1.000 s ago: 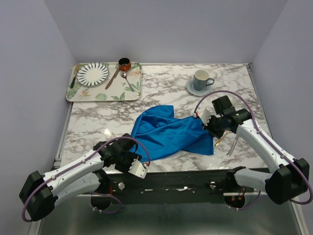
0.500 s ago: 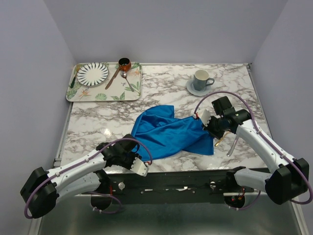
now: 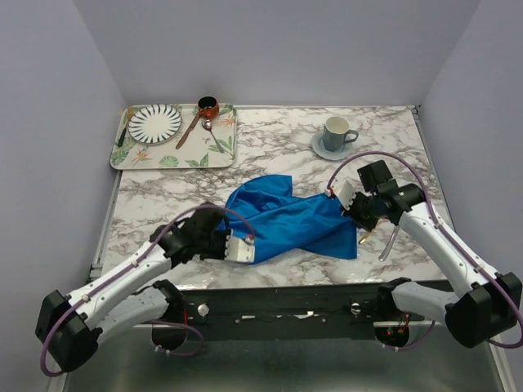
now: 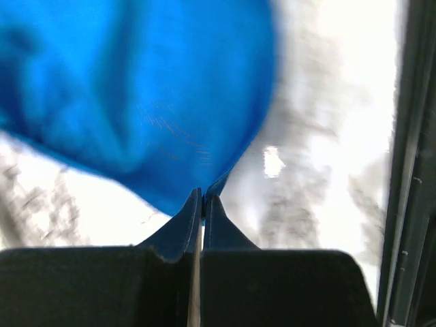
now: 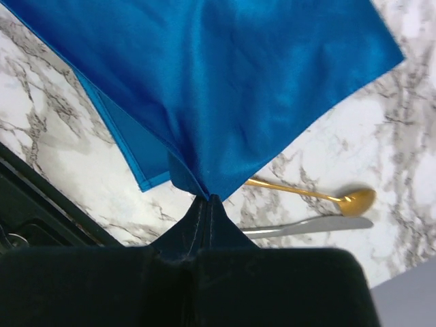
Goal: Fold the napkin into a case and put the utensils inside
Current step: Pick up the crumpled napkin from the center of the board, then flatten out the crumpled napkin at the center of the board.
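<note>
The royal-blue napkin lies rumpled and partly lifted on the marble table. My left gripper is shut on its near left corner. My right gripper is shut on its right edge, the cloth hanging from the tips in the right wrist view. The gold spoon and the silver utensil lie side by side on the table under the right gripper; in the top view they peek out at the napkin's right.
A floral tray at the back left holds a striped plate, a brown-handled spoon and a small brown cup. A blue-grey mug on a saucer stands at the back right. The table's near edge is just beyond the napkin.
My left gripper has moved up from the table's near edge, away from me and to the right, and now pinches the napkin's near left corner. The right gripper has barely shifted.
</note>
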Tool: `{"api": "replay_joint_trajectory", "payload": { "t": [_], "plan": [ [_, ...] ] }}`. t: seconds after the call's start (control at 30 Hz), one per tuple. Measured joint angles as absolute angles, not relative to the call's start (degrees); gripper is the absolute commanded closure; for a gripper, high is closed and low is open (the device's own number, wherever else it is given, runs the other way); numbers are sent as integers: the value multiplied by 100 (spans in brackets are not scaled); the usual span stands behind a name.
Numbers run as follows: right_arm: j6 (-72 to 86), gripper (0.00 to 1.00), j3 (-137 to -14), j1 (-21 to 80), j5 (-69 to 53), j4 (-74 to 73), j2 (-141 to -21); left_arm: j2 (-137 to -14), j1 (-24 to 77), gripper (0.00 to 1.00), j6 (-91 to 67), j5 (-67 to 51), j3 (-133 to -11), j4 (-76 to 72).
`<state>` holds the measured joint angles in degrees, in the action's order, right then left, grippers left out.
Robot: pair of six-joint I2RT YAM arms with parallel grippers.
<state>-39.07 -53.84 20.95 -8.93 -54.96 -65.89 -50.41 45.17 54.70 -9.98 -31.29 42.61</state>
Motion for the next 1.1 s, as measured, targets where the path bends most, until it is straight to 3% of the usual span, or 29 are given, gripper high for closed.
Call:
{"api": "replay_joint_trajectory", "payload": {
  "t": [0.3,0.63,0.73,1.1],
  "plan": [
    [-3909,99,-6934,2091,10,-5358,-6333,-5999,2543,100,3594,-1509,-6346,4222],
    [-4134,99,-9780,2086,753,-4856,-6606,-6490,2220,100,2475,-1494,-9247,4281],
    [-4259,99,-10672,2086,659,-4976,-6624,-6311,2220,100,2456,-1579,-9668,4298],
    [-4447,99,-12090,2086,-725,-6189,-5900,-4674,2217,100,2480,-2012,-9795,4703]
  ]
}}
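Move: The blue napkin, pinched by a corner in each hand, lies mostly on the board with its middle some 15 cm right of the left hand, 10 cm ahead and 4 cm below. From the right hand that middle is about 13 cm left, 2 cm ahead and 8 cm below. The gold spoon lies level with the right hand, about 10 cm to its right, the knife 14 cm right and 2 cm back, both 10 cm below; the mug stands some 22 cm straight ahead. The napkin is hoisted fast off the board by its two held corners: both hands rise together about 45 cm, swinging forward first (left some 15 cm, right 10) and then back by as much or slightly more. Fingers stay shut on the cloth while both wrists tip up some 70 degrees, from pointing mostly down to level, aimed forward and inward. ##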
